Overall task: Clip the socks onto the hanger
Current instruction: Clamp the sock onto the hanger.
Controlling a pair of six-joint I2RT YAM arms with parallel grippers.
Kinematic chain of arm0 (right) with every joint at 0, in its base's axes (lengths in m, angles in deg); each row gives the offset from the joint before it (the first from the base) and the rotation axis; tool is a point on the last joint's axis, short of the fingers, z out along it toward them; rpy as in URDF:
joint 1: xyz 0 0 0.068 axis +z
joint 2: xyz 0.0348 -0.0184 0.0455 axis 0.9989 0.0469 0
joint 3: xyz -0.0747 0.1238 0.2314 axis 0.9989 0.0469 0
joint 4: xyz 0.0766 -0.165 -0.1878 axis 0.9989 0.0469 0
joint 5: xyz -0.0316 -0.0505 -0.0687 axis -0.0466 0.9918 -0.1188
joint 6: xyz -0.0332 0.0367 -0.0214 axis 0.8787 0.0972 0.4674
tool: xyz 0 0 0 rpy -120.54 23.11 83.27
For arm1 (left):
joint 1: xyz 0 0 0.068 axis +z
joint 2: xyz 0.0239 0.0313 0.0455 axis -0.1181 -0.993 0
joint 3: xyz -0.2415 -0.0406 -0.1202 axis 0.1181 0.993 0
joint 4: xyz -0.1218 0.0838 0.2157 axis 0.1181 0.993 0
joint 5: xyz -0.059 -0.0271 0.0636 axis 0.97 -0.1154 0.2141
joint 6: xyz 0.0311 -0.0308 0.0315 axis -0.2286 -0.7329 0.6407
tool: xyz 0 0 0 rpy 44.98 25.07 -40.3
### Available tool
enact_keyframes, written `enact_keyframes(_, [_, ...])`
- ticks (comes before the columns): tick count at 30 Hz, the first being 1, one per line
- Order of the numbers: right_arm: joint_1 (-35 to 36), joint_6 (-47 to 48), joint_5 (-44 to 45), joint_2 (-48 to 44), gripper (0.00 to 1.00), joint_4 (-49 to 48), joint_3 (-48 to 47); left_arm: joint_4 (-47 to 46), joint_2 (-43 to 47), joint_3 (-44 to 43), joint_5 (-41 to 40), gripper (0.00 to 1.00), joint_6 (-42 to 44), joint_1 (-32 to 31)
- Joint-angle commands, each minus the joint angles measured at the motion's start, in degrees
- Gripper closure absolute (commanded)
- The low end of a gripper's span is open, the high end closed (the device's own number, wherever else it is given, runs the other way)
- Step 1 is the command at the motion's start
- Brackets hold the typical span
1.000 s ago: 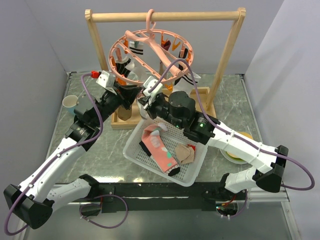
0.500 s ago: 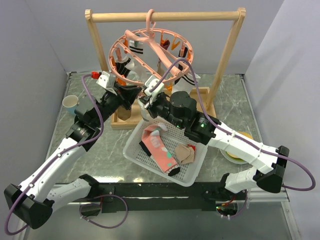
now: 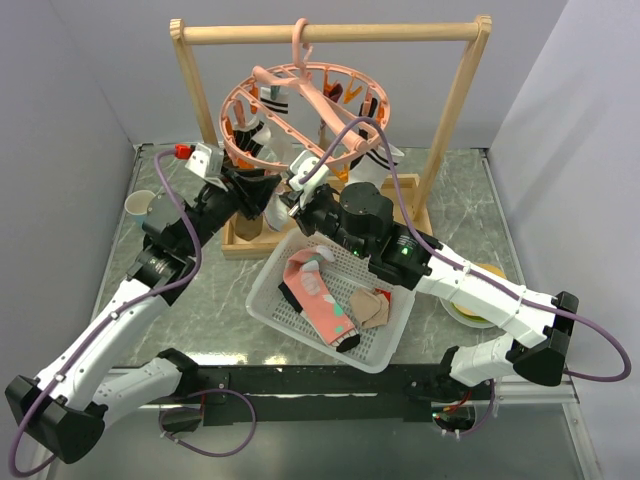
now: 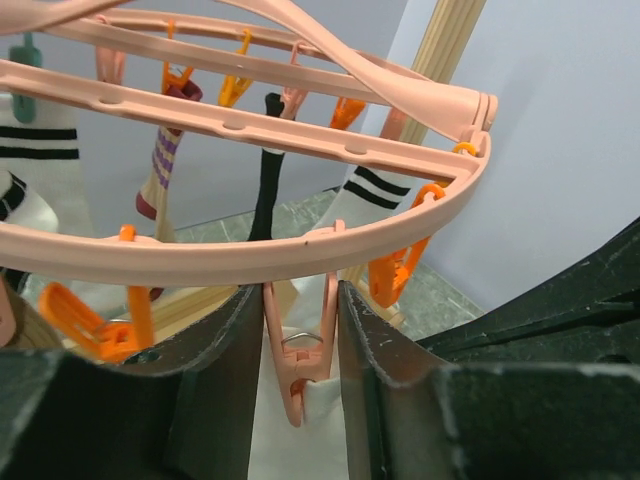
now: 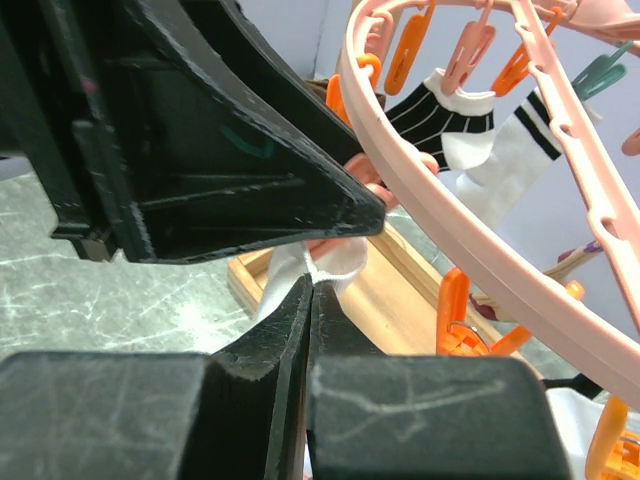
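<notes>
The salmon-pink ring hanger [image 3: 262, 160] hangs from the wooden rack, and several socks are clipped to it. In the left wrist view one pink clip [image 4: 300, 360] under the ring [image 4: 250, 255] is closed on the edge of a white sock [image 4: 320, 440]. My left gripper [image 4: 300, 335] straddles that clip's handles with its jaws apart, open. My right gripper [image 5: 313, 285] is shut on the same white sock [image 5: 340, 262], pinching its edge just below the clip. From above, both grippers meet under the ring's near side, left [image 3: 265, 190] and right [image 3: 290, 197].
A white mesh basket [image 3: 270, 300] in front of the rack holds a pink sock [image 3: 325, 305] and a tan sock [image 3: 368, 305]. The wooden rack [image 3: 330, 33] spans the back. A cup [image 3: 138, 205] stands at the left, a yellow dish [image 3: 480, 305] at the right.
My left jaws have spread apart from the squeezed clip, which now grips the white sock. The left wrist has shifted slightly left and the ring has tipped a little. The right gripper holds still.
</notes>
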Motion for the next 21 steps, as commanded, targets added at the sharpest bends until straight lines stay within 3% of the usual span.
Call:
enact_keyframes(1, [0.3, 0.7, 1.8, -2.2, 1.0, -2.7, -0.2, 1.3, 2.3, 1.3, 1.6, 0.6, -0.7, 1.0])
enact_keyframes(5, [0.3, 0.6, 1.7, -2.7, 1.0, -3.0, 0.0, 1.8, 3.0, 1.9, 2.4, 0.55, -1.4, 1.7])
enact_keyframes(6, [0.3, 0.5, 1.6, -2.7, 1.0, -2.7, -0.2, 1.8, 3.2, 1.9, 2.7, 0.44, -1.6, 1.9])
enact_keyframes(8, [0.3, 0.4, 1.7, -2.8, 1.0, -2.6, -0.4, 1.9, 3.5, 2.2, 2.9, 0.37, -1.8, 2.1])
enact_keyframes(11, [0.3, 0.2, 2.0, -3.0, 1.0, -2.4, -0.4, 2.2, 4.4, 2.4, 3.1, 0.06, -2.0, 2.9])
enact_keyframes(12, [0.4, 0.3, 2.2, -3.0, 1.0, -2.4, -0.4, 2.5, 5.0, 2.6, 3.1, 0.01, -2.1, 3.2])
enact_keyframes(16, [0.3, 0.1, 3.1, -3.2, 1.0, -1.9, -0.5, 3.3, 6.7, 3.1, 2.5, 0.01, -3.0, 4.5])
enact_keyframes(19, [0.4, -0.1, 3.9, -3.9, 0.8, -1.6, -0.2, 4.6, 8.5, 3.8, 2.7, 0.01, -4.3, 6.2])
enact_keyframes(21, [0.4, -0.5, 4.3, -4.7, 0.56, -0.9, 0.0, 5.6, 10.7, 4.5, 3.9, 0.0, -5.8, 8.0])
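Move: The pink clip on the hanger's near rim sits between the left fingertips, its middle barely 1 cm ahead, 1 cm right and 1 cm down, with the white sock hanging some 7 cm below the hand and 2 cm right. An orange clip is about 6 cm left and 2 cm ahead of the left hand, another about 9 cm right and level fore-and-aft. From the right hand, shut on the sock's edge, the pink clip is roughly 3 cm ahead, 1 cm left and 1 cm up. The left fingers, already part-way open around the pink clip's handles, spread fully and come free of them as the hand draws away to the left by about 3.5 cm, sinking and pulling back about 1 cm each. The right hand keeps its pinch on the white sock's mouth just under the clip while easing about 1 cm to the right, and only at the very end do its fingers begin to part, with the sock edge still between them. ##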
